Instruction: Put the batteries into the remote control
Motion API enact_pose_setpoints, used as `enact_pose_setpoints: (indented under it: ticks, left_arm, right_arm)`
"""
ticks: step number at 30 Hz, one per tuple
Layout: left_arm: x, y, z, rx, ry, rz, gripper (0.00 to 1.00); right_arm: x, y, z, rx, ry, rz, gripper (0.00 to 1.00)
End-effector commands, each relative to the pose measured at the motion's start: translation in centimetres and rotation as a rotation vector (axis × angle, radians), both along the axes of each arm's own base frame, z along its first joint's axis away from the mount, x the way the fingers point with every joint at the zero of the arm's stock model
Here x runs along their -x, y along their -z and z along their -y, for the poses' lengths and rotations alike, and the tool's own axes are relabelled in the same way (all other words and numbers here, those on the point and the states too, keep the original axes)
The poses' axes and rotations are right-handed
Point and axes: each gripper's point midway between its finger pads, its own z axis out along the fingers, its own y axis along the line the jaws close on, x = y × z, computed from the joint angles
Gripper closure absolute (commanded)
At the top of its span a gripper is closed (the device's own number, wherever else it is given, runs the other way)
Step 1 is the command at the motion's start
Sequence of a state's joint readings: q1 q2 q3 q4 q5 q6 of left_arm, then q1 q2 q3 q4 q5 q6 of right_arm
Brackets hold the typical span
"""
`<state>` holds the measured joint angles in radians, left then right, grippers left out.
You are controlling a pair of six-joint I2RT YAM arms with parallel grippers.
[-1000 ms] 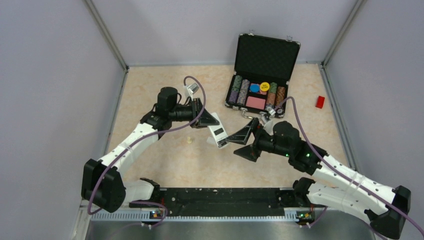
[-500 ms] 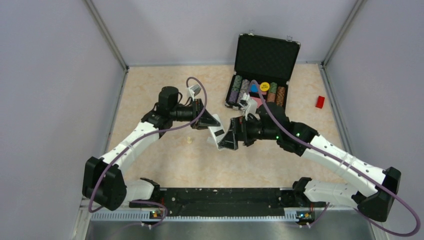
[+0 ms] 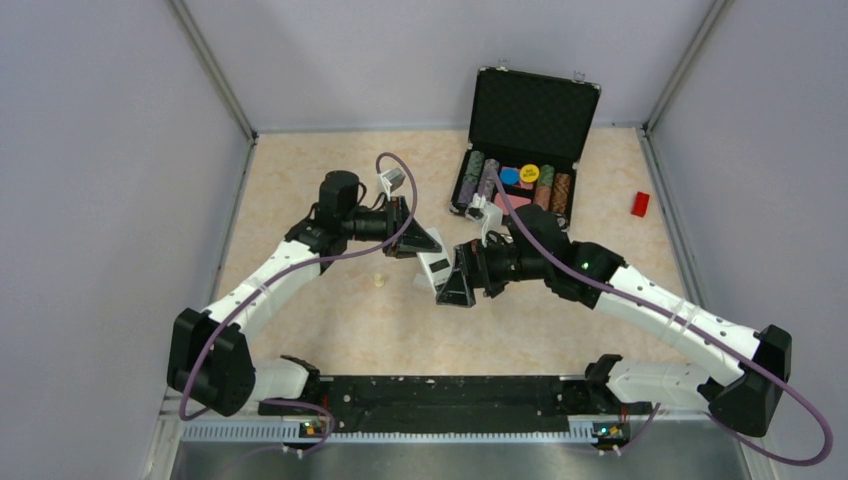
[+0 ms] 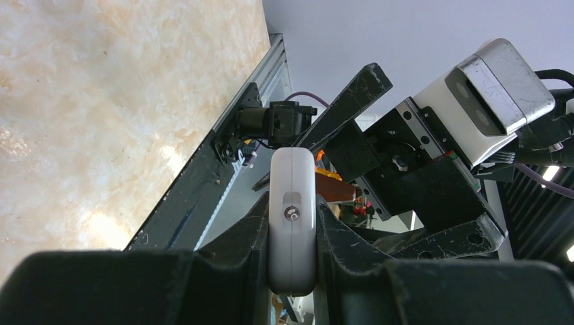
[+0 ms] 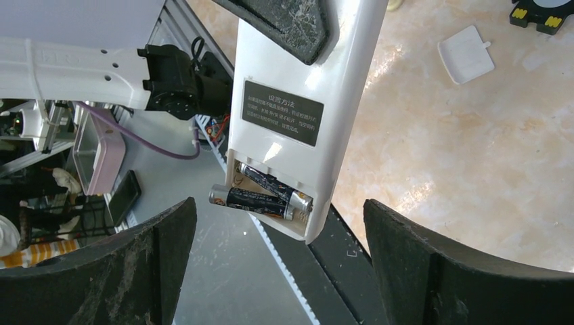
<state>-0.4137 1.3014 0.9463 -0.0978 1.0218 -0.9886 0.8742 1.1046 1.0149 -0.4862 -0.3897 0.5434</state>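
Observation:
My left gripper (image 3: 424, 243) is shut on the remote control (image 3: 436, 268), a slim white bar held above the table with its white back up. In the left wrist view the remote (image 4: 292, 203) sits edge-on, pinched between both fingers of that gripper (image 4: 292, 227). In the right wrist view the remote's (image 5: 291, 81) open bay holds two batteries: one (image 5: 274, 181) lies deep in the bay, the other (image 5: 257, 200) rests on top with its left end poking past the bay's edge. My right gripper (image 5: 279, 227) is open, its fingers (image 5: 156, 264) standing wide on either side of the remote's bay end without touching it.
An open black case (image 3: 530, 105) of poker chips stands at the back. A small red block (image 3: 640, 204) lies far right and a cream peg (image 3: 379, 280) left of the remote. A white cover plate (image 5: 466, 54) lies on the table. A black rail (image 3: 440, 400) runs along the near edge.
My right arm has turned its open gripper, keeping it close to the remote's bay end. The left arm has kept the remote almost still.

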Motion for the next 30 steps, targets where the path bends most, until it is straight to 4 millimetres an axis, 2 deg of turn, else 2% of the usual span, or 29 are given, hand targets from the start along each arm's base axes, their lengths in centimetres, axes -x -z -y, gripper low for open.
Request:
enact_pose_setpoints:
  ticks: [1,11,18,30]
  left_arm:
    - [0.0,-2.3,-0.1,0.037,0.020,0.122,1.00]
    - [0.1,-2.1,-0.1,0.031,0.017,0.118,1.00]
    - [0.2,-2.1,-0.2,0.030,0.016,0.117,1.00]
    - [0.3,-2.1,-0.2,0.032,0.018,0.117,1.00]
  right_arm:
    - [-0.7,-0.9,-0.6,-0.046,0.012,0.017,0.09]
    - [-1.2,-0.6,-1.0,-0.053,0.036,0.002,0.11]
    - [-1.2,0.6,-1.1,-0.031,0.047,-0.035,0.22]
    - [-1.1,0.8,-0.9,-0.026,0.060,-0.052,0.40]
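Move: The loose battery sticking out of the remote's open compartment lies almost between the right hand's spread fingers, about 2 cm to its left, 1 cm back and 1 cm below. The white battery cover is on the table some 11 cm ahead, 6 cm left and 20 cm down; the blue toy is about 7 cm beyond the cover, roughly in line with it. From the left hand, the battery is about 8 cm back, 3 cm right and 5 cm lower. Easing about 1 cm leftward first, then sinking about 1.5 cm, the right hand brings its wide-open fingers down around the remote's battery end and closes them by roughly a third of their range, the rear finger coming up against the battery's projecting end and the front one close beside the remote's far edge. The left hand keeps its grip and holds the remote nearly still. ##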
